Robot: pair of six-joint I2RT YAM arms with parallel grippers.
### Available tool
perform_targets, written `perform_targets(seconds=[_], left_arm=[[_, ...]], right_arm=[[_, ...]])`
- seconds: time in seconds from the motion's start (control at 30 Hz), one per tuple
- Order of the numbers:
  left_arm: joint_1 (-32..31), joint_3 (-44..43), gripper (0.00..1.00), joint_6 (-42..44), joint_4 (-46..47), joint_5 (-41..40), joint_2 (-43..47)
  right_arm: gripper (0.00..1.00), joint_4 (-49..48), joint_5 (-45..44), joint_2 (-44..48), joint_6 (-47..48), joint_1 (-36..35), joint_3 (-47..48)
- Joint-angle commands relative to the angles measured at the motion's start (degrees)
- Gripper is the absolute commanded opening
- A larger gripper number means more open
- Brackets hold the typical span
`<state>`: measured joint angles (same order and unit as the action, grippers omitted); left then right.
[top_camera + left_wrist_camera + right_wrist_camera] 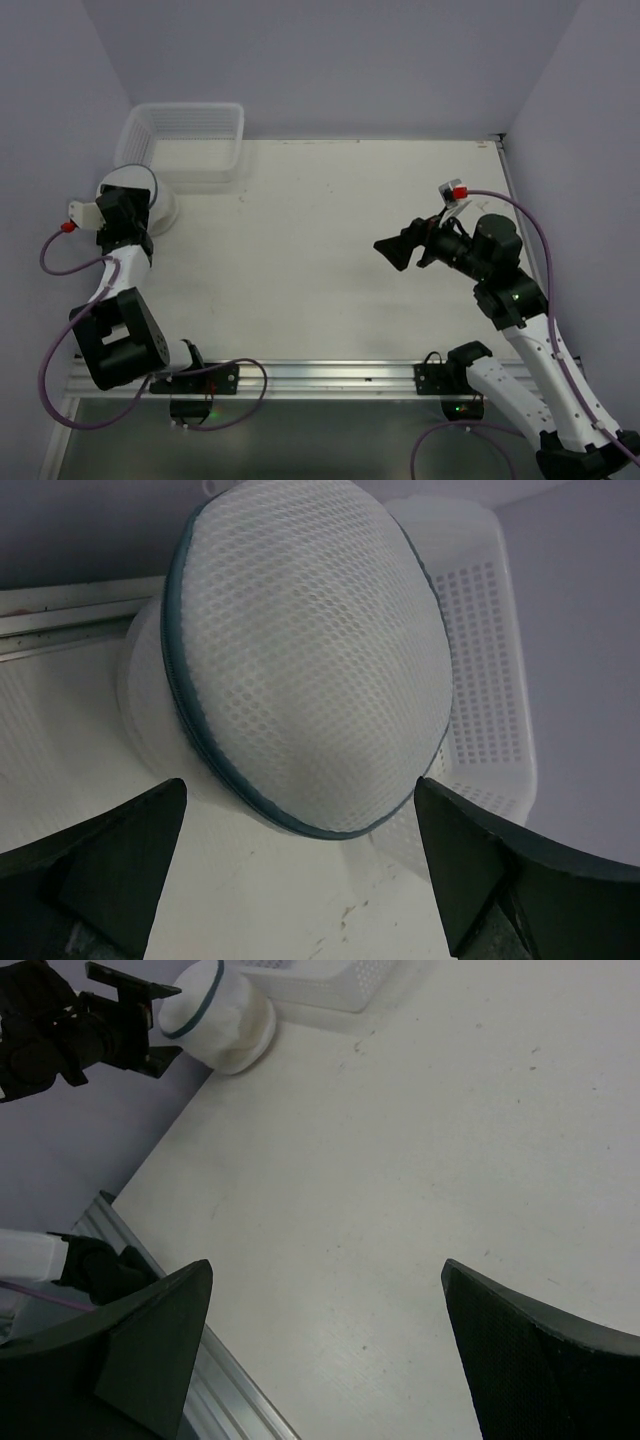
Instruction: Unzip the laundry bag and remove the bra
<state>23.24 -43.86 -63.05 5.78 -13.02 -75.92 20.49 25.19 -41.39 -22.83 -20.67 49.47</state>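
Note:
The laundry bag, a round white mesh case with a grey-blue zip rim, stands on its flat base at the table's far left, against the basket. The visible stretch of its rim runs unbroken. My left gripper is open just in front of the bag, one finger on each side of the bag's lower edge and neither touching it. In the top view the bag peeks out beside the left wrist. My right gripper is open over bare table at the right, far from the bag. The bra is hidden.
A white latticed plastic basket sits at the back left corner, touching the bag. Purple walls close in the left, back and right sides. A metal rail runs along the near edge between the arm bases.

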Motion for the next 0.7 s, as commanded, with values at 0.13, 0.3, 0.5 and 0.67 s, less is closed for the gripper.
perform_targets(seconds=[0.13,0.3,0.5,0.67], left_arm=[[2.24,0.97,1.00,-1.73,12.40,1.58,-6.07],[2.51,-0.53,0.95,-0.24,15.05,3.52,-11.79],[2.51,-0.53,0.43,2.30,15.23,8.26,-11.98],[2.51,0.70,0.06,7.23,9.34,18.25,-5.58]], right_arm=[[0.99,-1.51,1.26,1.22,4.02,0.10,0.10],[0.99,-2.21,2.32,1.13,4.37,0.10,-0.25],[0.99,-2.21,2.67,1.22,4.37,0.10,-0.17],[0.99,-2.12,2.58,1.57,3.93,0.10,0.27]])
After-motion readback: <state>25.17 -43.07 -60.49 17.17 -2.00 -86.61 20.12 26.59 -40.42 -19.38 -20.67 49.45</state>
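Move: The laundry bag stands just ahead of the left hand: its middle is about 7 cm forward, 3 cm to the left and 9 cm below, with the zipped mesh top's near edge between hand and middle. The white basket is beyond, some 23 cm ahead of the left hand, 6 cm to its right and 11 cm lower. From the right hand the bag lies about 23 cm forward, 68 cm to the left and 23 cm down. The left fingers pinch the mesh top at its near edge, beside the teal zipper: open, the hand sinks about 5.5 cm while easing 3 cm forward, and the fingers shut on the mesh late in the descent. Nearly closed, the hand then lifts a little under 2 cm, draws about 2 cm to the right and turns some 10 degrees clockwise. ##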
